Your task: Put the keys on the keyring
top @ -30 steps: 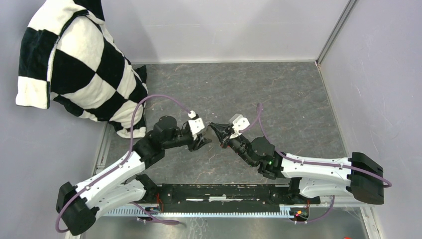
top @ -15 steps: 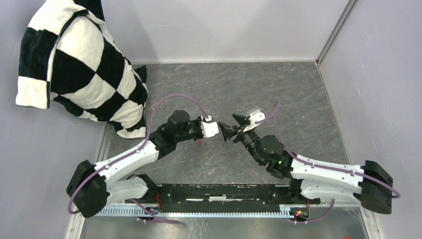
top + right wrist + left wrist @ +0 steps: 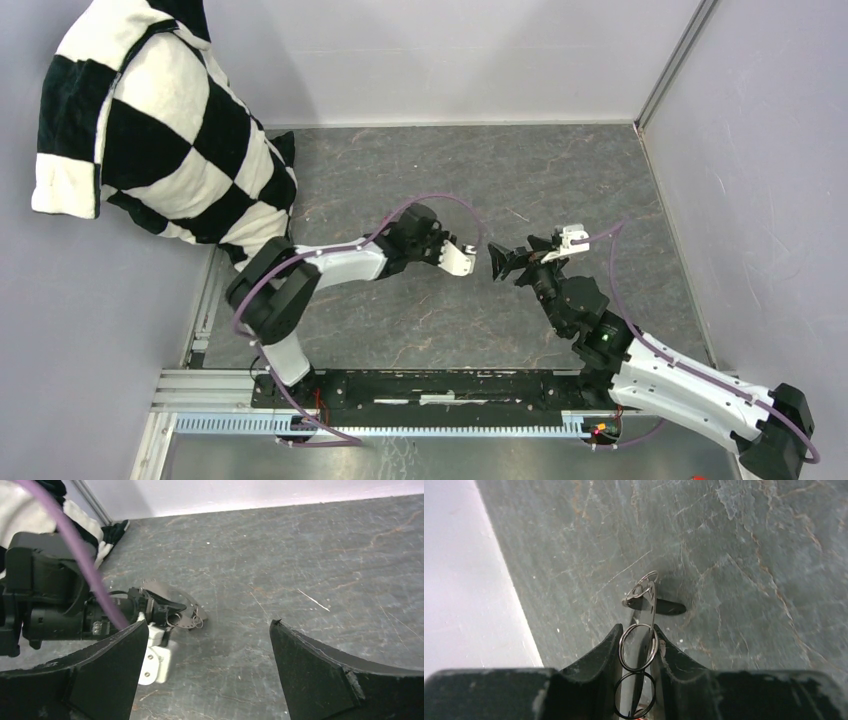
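Observation:
My left gripper (image 3: 636,629) is shut on a flat silver key (image 3: 645,606) that sticks out past its fingertips. Small split rings (image 3: 638,647) hang on that key between the fingers, and a speck of red shows deep in the gap. In the right wrist view the left gripper (image 3: 161,608) holds this bundle just above the table, with a thin silvery loop, the keyring (image 3: 186,595), arcing around it. My right gripper (image 3: 209,622) is wide open and empty, facing the bundle from a short way off. From above, the left gripper (image 3: 468,262) and right gripper (image 3: 497,262) nearly meet mid-table. A black-headed key seems to show.
A black-and-white checkered cloth (image 3: 150,130) is heaped at the back left, over the table corner. Grey walls close the back and right sides, with a metal post (image 3: 672,70) at the back right. The arms' mounting rail (image 3: 440,385) runs along the near edge.
The right gripper has gone from shut to wide open and backed off to the right. The left arm has moved toward the back and its jaws have closed on the key.

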You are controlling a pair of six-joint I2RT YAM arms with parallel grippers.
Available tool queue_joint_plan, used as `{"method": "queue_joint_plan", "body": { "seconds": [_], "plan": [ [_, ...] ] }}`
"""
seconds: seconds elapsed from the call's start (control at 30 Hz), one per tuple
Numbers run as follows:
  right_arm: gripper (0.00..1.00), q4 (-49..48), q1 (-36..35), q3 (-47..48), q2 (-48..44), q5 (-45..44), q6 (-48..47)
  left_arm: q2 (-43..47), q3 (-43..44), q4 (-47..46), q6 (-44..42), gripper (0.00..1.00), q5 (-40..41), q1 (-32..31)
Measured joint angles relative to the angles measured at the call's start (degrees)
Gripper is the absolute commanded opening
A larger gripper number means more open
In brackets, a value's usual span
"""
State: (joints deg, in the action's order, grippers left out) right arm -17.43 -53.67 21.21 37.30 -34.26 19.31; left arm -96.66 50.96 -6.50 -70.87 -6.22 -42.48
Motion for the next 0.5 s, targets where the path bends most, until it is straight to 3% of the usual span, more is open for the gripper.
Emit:
{"method": "queue_joint_plan", "body": {
  "seconds": [0.03,0.07,0.1,0.13,0.5],
  "plan": [
    [0.98,0.83,0.20,-0.39,-0.74,-0.33,0.17,-2.03,2.21,1.84,-0.04,0.33,1.05,-0.52],
    [0.98,1.31,0.28,-0.81,-1.31,-0.57,0.26,-3.69,4.26,3.52,-0.02,0.54,1.99,-1.09],
    [0.98,2.01,0.48,-1.40,-2.03,-0.90,0.37,-5.14,6.19,5.29,0.09,0.86,2.97,-1.73],
    [0.98,2.51,0.63,-1.97,-2.60,-1.11,0.39,-5.84,7.26,6.58,0.15,0.98,3.43,-2.19],
    [0.98,5.51,4.57,-3.76,-2.99,-1.68,-0.09,-4.22,12.33,25.97,16.74,1.00,1.29,-3.98]
  ]
}}
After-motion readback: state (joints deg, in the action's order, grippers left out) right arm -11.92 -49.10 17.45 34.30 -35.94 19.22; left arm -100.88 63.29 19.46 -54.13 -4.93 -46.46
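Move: Right between the left fingertips is the keyring plate, still pinched nearly on edge, its middle roughly 3 cm below the hand; the bare table where it is to lie is right underneath, some 5 cm down. The red key tag sits about 3 cm to the left and 3 cm below, and the black fob some 4 cm to the right and 4 cm below. From the empty right hand the plate lies about 9 cm ahead, 16 cm left and 20 cm down. Lowering the keyring plate to the table with a small shift to the right, the left hand springs its fingers from their grip to wide open and lets go. It then draws back about 5 cm, still sinking for most of the way, while the wrist tips some 20 degrees further down. The open, empty right hand drops about 4 cm and drifts as far to the right, away from the plate. ##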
